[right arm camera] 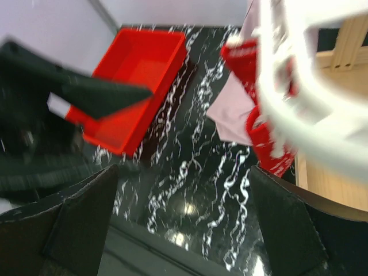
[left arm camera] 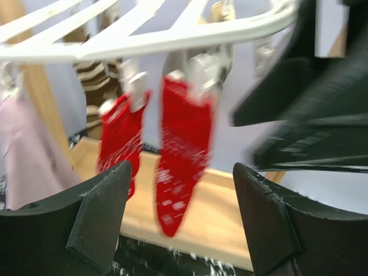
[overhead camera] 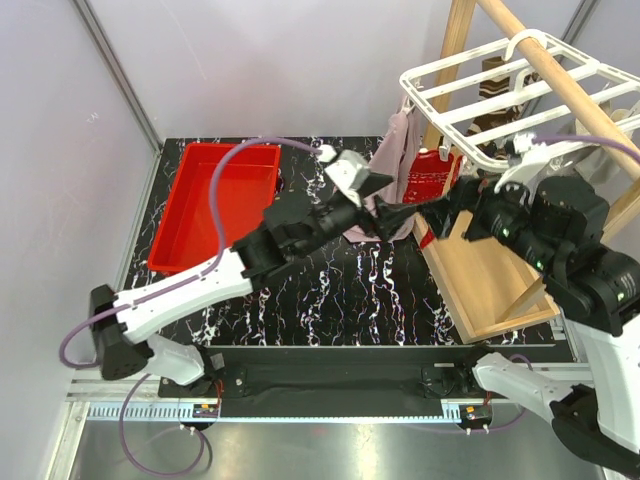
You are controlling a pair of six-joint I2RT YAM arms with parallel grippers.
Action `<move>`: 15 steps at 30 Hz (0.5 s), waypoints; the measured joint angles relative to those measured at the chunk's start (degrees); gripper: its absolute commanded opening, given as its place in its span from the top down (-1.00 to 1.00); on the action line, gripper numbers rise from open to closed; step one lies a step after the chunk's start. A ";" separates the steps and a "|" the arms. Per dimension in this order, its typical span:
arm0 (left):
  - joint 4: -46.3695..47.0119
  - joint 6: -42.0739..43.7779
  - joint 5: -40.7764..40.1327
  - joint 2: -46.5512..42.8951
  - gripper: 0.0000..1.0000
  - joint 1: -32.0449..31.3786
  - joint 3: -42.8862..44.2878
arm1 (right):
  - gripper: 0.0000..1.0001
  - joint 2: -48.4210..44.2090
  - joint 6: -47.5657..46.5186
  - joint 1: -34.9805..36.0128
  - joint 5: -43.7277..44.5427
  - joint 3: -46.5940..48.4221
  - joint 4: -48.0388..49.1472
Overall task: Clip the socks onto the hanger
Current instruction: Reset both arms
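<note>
The white grid hanger [overhead camera: 500, 90] hangs from a wooden pole at the back right. From its clips hang a mauve-pink cloth [overhead camera: 400, 150], red speckled socks [overhead camera: 437, 175] and a brown-and-cream striped sock [overhead camera: 495, 100]. In the left wrist view two red socks [left arm camera: 184, 144] dangle from clips under the hanger bar [left arm camera: 172, 34]. The striped sock [left arm camera: 92, 86] and pink cloth [left arm camera: 29, 155] are to their left. My left gripper [left arm camera: 183, 172] [overhead camera: 392, 215] is open just short of the red socks, holding nothing. My right gripper [right arm camera: 184, 172] [overhead camera: 445, 212] is open and empty, below the hanger's edge [right arm camera: 299, 98].
A red plastic tub [overhead camera: 215, 200] stands on the black marbled table [overhead camera: 330, 290] at the back left. The wooden pole [overhead camera: 560, 80] and its frame rest on a wooden base board [overhead camera: 490, 280] at the right. The two grippers are close together, tip to tip.
</note>
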 measured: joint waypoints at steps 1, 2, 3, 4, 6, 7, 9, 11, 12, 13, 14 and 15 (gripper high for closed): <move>-0.24 -1.18 0.22 -1.88 -0.54 0.79 -2.01 | -1.00 -1.22 -0.72 0.00 -1.16 -1.53 -0.02; -0.24 -2.21 0.35 -3.67 -0.55 1.64 -4.17 | -0.99 -2.51 -1.53 0.00 -2.69 -3.28 -0.35; -0.63 -3.21 0.44 -5.92 -0.56 2.43 -6.80 | -0.99 -3.96 -2.27 0.00 -4.24 -5.09 -0.76; -1.07 -4.13 0.44 -8.20 -0.56 3.34 -9.18 | -0.99 -4.96 -2.84 0.00 -5.35 -6.38 -1.09; -1.70 -5.84 0.26 -12.22 -0.57 4.70 -13.44 | -0.99 -7.61 -4.33 0.00 -9.22 -9.62 -1.05; -1.90 -6.73 -0.11 -14.10 -0.57 5.16 -15.28 | -0.99 -9.03 -4.98 0.00 -11.37 -11.30 -0.94; -2.82 -8.22 -0.50 -17.31 -0.57 6.23 -18.23 | -0.99 -11.26 -5.90 0.00 -16.41 -14.14 -0.90; -3.96 -10.01 -0.79 -20.63 -0.57 7.76 -21.11 | -0.99 -12.24 -6.05 0.00 -21.11 -16.68 -0.28; -4.81 -11.06 -0.83 -22.10 -0.57 8.63 -22.38 | -0.99 -12.37 -5.97 0.00 -23.87 -18.40 0.50; -5.01 -12.24 -0.63 -23.65 -0.58 9.97 -23.87 | -1.00 -12.52 -5.77 0.00 -26.23 -20.87 2.56; -5.29 -13.18 -0.63 -24.98 -0.58 11.23 -25.27 | -0.99 -12.55 -5.22 0.02 -27.96 -23.54 4.31; -5.77 -14.47 -0.48 -26.58 -0.58 12.70 -26.97 | -0.99 -12.63 -4.68 0.02 -28.85 -25.92 5.77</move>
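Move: The red sock, clipped to the hanger's near edge, hangs some 8 cm right of the left gripper, 4 cm ahead and 3 cm below it. The pink cloth is about 14 cm ahead of that gripper, 1 cm to its right and 20 cm lower; the red tray lies roughly 36 cm left, 15 cm ahead and 42 cm below. From the right gripper, the red sock is about 6 cm ahead, 2 cm left and 4 cm below. Draw both empty grippers off the hanger, fingers kept open. Sweep the left about 14 cm left while sinking half as far, away from the red sock and towards the red tray, its fingers swinging a little forward. Lower the right while pulling it back, then ease it left, turning it some 30 degrees counter-clockwise. ##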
